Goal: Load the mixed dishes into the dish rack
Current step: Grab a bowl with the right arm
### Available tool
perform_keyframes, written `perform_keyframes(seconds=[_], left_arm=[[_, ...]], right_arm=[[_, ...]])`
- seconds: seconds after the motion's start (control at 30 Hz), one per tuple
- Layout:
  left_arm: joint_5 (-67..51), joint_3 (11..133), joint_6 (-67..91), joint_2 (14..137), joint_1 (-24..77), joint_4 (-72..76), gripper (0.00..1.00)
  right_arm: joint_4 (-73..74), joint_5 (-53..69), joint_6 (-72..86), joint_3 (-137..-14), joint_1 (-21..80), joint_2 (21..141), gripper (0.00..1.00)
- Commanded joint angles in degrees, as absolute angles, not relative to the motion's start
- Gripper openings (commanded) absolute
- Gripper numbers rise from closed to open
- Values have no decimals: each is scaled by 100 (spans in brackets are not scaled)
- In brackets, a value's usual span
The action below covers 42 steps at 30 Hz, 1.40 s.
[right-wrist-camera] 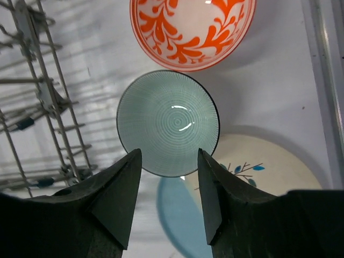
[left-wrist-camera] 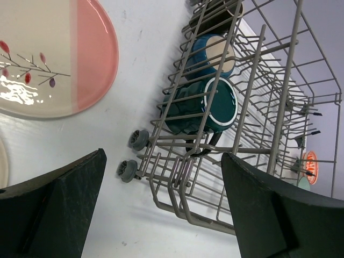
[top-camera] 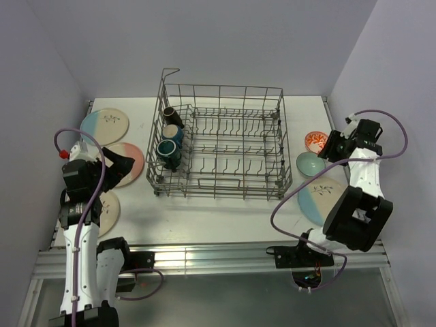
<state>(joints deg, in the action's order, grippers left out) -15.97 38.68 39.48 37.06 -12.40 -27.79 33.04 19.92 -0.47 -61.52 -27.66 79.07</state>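
The grey wire dish rack stands mid-table with three mugs along its left side: a dark one, a teal-blue one and a dark teal one. My left gripper hovers wide open over the pink-and-cream plate. In the left wrist view this gripper faces the rack's near left corner with nothing between its fingers. My right gripper is open above the near rim of the pale green bowl. The orange-red bowl lies just beyond it.
A blue-and-cream plate lies at the far left, and another cream plate is partly under the left arm. A blue-and-cream plate sits right of the rack, beside the green bowl. Walls close in on both sides.
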Motion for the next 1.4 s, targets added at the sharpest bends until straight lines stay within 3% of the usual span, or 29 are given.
perform_keyframes(seconds=[0.0,0.77,0.97,1.1,1.37], left_arm=[[-1397,4184,3612,3577,-1178,-2769,95],[-1810,4693,3278,3533,-879,-1872,94],[-2502,4667,3392,3489,-862,-1486,94],[-2934,4886,3524,3612,-800,-1161,94],[-3375,5264,3937,4104,-537,-800,93]], right_arm=[[3708,2592,-1184,-6530,-2874,8033,54],[3393,1661,-1872,-7269,-2874,10309,49],[3384,1775,-1977,-7146,-2812,10433,29],[3366,1854,-2118,-6971,-2821,10170,0],[3366,2074,-2197,-6847,-2839,9239,0]])
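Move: The green bowl's middle is about 12 cm below the right hand, some 2 cm ahead and 3 cm to its left. The orange-patterned bowl stands close beyond it, about 13 cm ahead of the hand and 2 cm to the right, at much the same height; the blue-and-cream plate lies some 15 cm back, 2 cm left and 15 cm below. From the left hand the green bowl is far off, roughly 70 cm right, 9 cm ahead and 18 cm below. The right hand sinks about 10 cm while easing some 3 cm right and a little forward, its fingers tipping about 15 degrees steeper and turning as much counter-clockwise, so that they straddle the green bowl's right-hand rim; there they close from half open and pinch the wall, then start back up by 1 or 2 cm with it held. Meanwhile the empty left hand, wide open, climbs about 14 cm, drifts 6 cm right and swings its fingers up and clockwise. ##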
